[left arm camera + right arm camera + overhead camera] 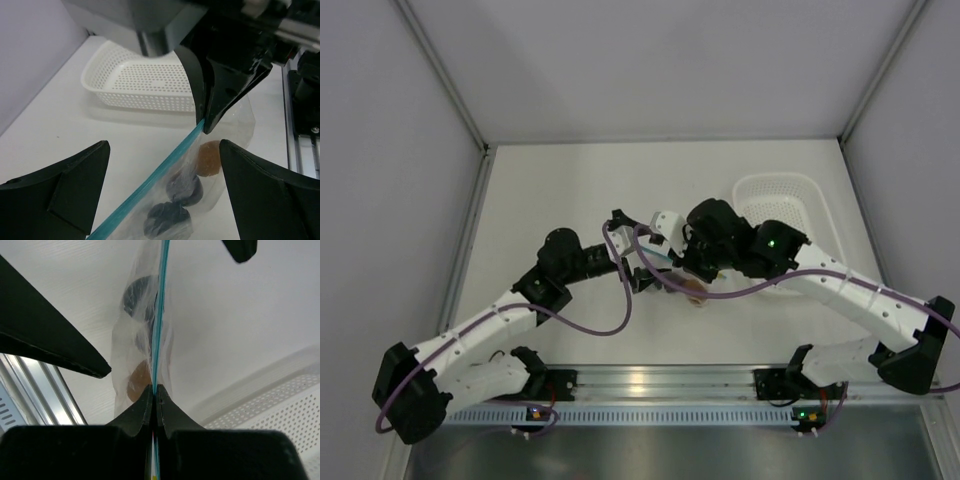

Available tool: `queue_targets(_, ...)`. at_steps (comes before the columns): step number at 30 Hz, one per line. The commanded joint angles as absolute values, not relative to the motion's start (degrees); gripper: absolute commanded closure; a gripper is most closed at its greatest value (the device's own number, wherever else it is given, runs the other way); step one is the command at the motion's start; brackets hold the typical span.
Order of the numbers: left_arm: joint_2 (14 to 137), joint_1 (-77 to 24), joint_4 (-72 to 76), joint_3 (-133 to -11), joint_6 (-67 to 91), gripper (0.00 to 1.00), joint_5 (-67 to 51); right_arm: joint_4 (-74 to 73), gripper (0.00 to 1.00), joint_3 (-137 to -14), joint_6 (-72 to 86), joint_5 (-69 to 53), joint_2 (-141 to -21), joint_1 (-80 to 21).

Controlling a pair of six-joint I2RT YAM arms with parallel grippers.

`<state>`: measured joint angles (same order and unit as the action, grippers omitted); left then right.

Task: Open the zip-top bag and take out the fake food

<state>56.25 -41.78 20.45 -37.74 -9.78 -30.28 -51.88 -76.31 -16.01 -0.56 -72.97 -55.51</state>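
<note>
The zip-top bag (220, 125) is clear, with a light blue zip strip (150, 182) that looks shut. My right gripper (154, 389) is shut on one end of that strip; it also shows in the left wrist view (204, 126). Inside the bag lie the fake food pieces: an orange one (209, 159), a maroon-brown one (186, 186) and a dark one (167, 220). My left gripper (164, 160) is open wide, with one finger on each side of the bag and touching nothing. From above, both grippers meet at the table's middle over the bag (695, 290).
The white perforated basket (775, 182) stands just behind and to the right of the grippers, and shows in the left wrist view (140, 80) and the right wrist view (280, 415). The aluminium rail (650, 385) runs along the near edge.
</note>
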Motion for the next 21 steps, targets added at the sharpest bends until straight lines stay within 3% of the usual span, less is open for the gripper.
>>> queue_targets(1,59.5,-42.01,20.49,-41.04,-10.28,0.04,-36.99,-49.13,1.0,-79.01,-17.31,-3.16,-70.23,-56.87)
queue_targets(4,62.13,-42.01,17.06,-43.76,-11.69,0.12,-40.34,-49.13,1.0,-79.19,-17.31,-4.21,-69.52,-56.87)
queue_targets(8,64.6,-42.01,14.94,-46.05,-13.1,0.35,-42.27,-48.87,1.0,-79.1,-17.32,-3.87,-68.73,-57.13)
queue_targets(9,64.69,-42.1,14.94,-46.23,-12.57,0.36,-42.19,-48.78,1.0,-79.01,-17.4,-3.78,-68.64,-57.13)
queue_targets(11,65.13,-42.1,14.94,-46.58,-12.39,0.47,-42.45,-48.69,1.0,-78.93,-17.4,-3.69,-68.47,-57.13)
queue_targets(12,65.3,-42.1,14.94,-46.67,-12.31,0.58,-42.19,-48.52,1.0,-79.01,-17.4,-3.69,-68.47,-57.13)
queue_targets(18,66.27,-42.1,12.58,-47.37,-12.48,0.6,-42.63,-47.81,1.0,-79.19,-17.49,-3.69,-68.64,-57.22)
queue_targets(21,66.71,-42.1,10.46,-48.16,-13.36,0.72,-42.71,-47.38,1.0,-79.1,-17.49,-3.25,-68.64,-57.22)
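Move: The free stretch of the bag's blue zip strip that the left hand wants lies about 3 cm to its right, 1 cm back and 2 cm lower. The right fingers already hold the strip, roughly 6 cm right, 2 cm back and 4 cm below the left hand. Down in the bag, some 16 cm below, the orange food is about 8 cm right and 2 cm back, the dark food 2 cm right and level. From the right hand that free stretch is about 3 cm left, 1 cm forward and 1 cm up. The left hand, pointing right with its jaws wide open, goes about 3 cm to the right and 2 cm down to the blue zip strip, drifting slightly back and turning some 10 degrees clockwise, while its fingers close and pinch the strip just beside the right fingers. The right hand keeps its shut grip on the strip and draws it about 1.5 cm up and 1 cm back, then holds nearly still while the left jaws go on closing. ##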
